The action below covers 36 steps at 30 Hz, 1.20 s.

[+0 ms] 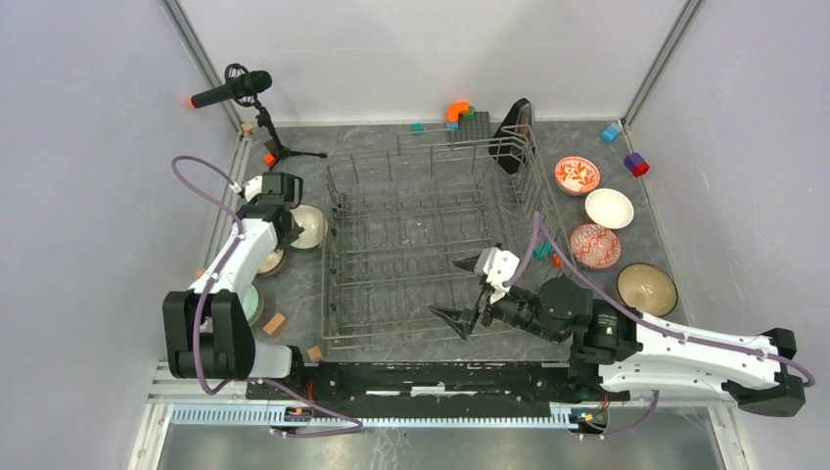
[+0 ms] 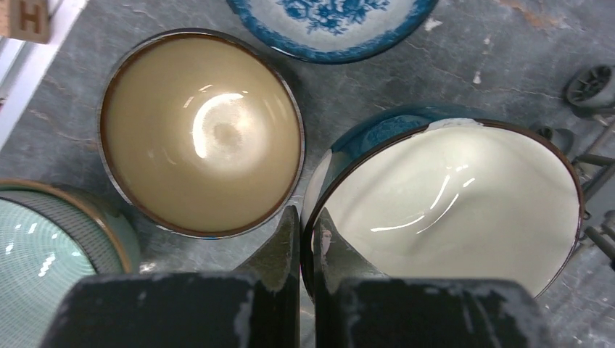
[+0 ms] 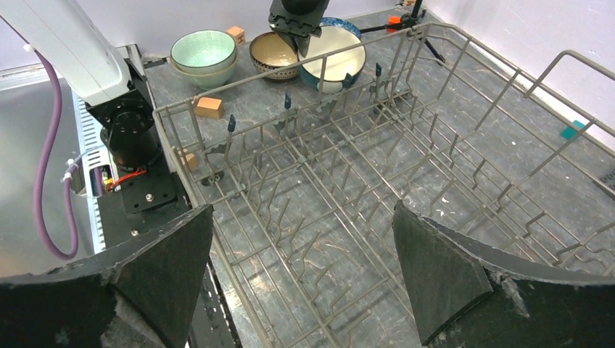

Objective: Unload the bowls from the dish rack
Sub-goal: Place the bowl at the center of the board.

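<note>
My left gripper (image 2: 310, 221) is shut on the rim of a tilted teal bowl with a cream inside (image 2: 450, 196), just outside the left wall of the dish rack (image 1: 328, 264). Around it on the table sit a tan bowl (image 2: 199, 134), a mint green bowl (image 2: 43, 254) and a blue-white bowl (image 2: 330, 22). I see no bowl inside the wire rack (image 3: 348, 51). My right gripper (image 3: 302, 210) hangs open over the rack's near part, with nothing between its fingers. To the right of the rack stand a red-floral bowl (image 1: 576, 175), a white bowl (image 1: 609, 208), a red-lattice bowl (image 1: 595, 246) and a tan-green bowl (image 1: 646, 289).
A microphone on a tripod (image 1: 235, 90) stands at the back left. Two wooden blocks (image 1: 274, 323) lie near the rack's front left corner. Coloured blocks (image 1: 636, 164) and a black object (image 1: 516, 122) sit at the back right, beside the walls.
</note>
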Motion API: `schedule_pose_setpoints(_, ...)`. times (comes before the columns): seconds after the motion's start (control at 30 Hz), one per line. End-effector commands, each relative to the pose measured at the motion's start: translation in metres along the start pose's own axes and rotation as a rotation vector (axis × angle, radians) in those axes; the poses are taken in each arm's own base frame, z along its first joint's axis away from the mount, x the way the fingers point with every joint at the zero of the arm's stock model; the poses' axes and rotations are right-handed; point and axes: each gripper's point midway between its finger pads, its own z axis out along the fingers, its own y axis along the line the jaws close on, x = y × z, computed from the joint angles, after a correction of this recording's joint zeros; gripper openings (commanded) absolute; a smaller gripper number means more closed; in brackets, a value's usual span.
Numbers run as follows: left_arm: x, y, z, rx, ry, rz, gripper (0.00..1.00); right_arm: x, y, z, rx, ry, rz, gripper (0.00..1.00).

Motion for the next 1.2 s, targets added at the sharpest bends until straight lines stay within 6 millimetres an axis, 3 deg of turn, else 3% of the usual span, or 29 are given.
schedule_pose_setpoints(0.0, -0.014, -0.038, -0.001, 0.138, -0.040, -0.100, 0.02, -0.008, -0.003, -0.001, 0.022, -0.041, 0.019, 0.98)
schedule_pose_setpoints(0.2, 0.001, -0.064, 0.003, 0.160, -0.002, -0.067, 0.02, -0.004, -0.006, -0.003, 0.035, -0.030, 0.015, 0.98)
schedule_pose_setpoints(0.4, 0.001, -0.045, 0.012, 0.053, -0.019, -0.070, 0.02, 0.003, -0.012, -0.009, 0.063, -0.020, 0.010, 0.98)
schedule_pose_setpoints(0.7, 0.027, -0.047, 0.031, 0.043, 0.061, -0.063, 0.02, 0.006, -0.014, -0.008, 0.070, -0.014, 0.006, 0.98)
schedule_pose_setpoints(0.9, 0.032, -0.042, 0.038, 0.017, 0.076, -0.078, 0.02, 0.006, -0.015, -0.010, 0.076, -0.013, 0.009, 0.98)
schedule_pose_setpoints(1.0, 0.029, -0.040, 0.038, 0.011, 0.070, -0.082, 0.12, 0.008, -0.015, -0.010, 0.079, -0.010, 0.007, 0.98)
schedule_pose_setpoints(1.17, 0.029, -0.036, 0.036, 0.001, 0.065, -0.085, 0.38, 0.009, -0.016, -0.009, 0.082, -0.006, 0.003, 0.98)
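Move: My left hand holds the white-and-blue bowl tilted by its rim. Its landing spot on the board is about 5 cm ahead, 7 cm right and 10 cm below. The beige bowl lies roughly 1 cm back and 6 cm left, the blue flowered bowl 12 cm ahead and 6 cm left, both some 8 cm down. The rack's left rail runs about 5 cm ahead and 13 cm right. From my right hand the spot is about 20 cm ahead, 35 cm left and 29 cm down. With my left hand I lower the held bowl about 5 cm, easing it some 3 cm right and a little forward, away from the beige bowl, its far side bearing on the rack's left rail and pushing that along. Once down, I stop and part the fingers a little at the rim, still straddling it. ##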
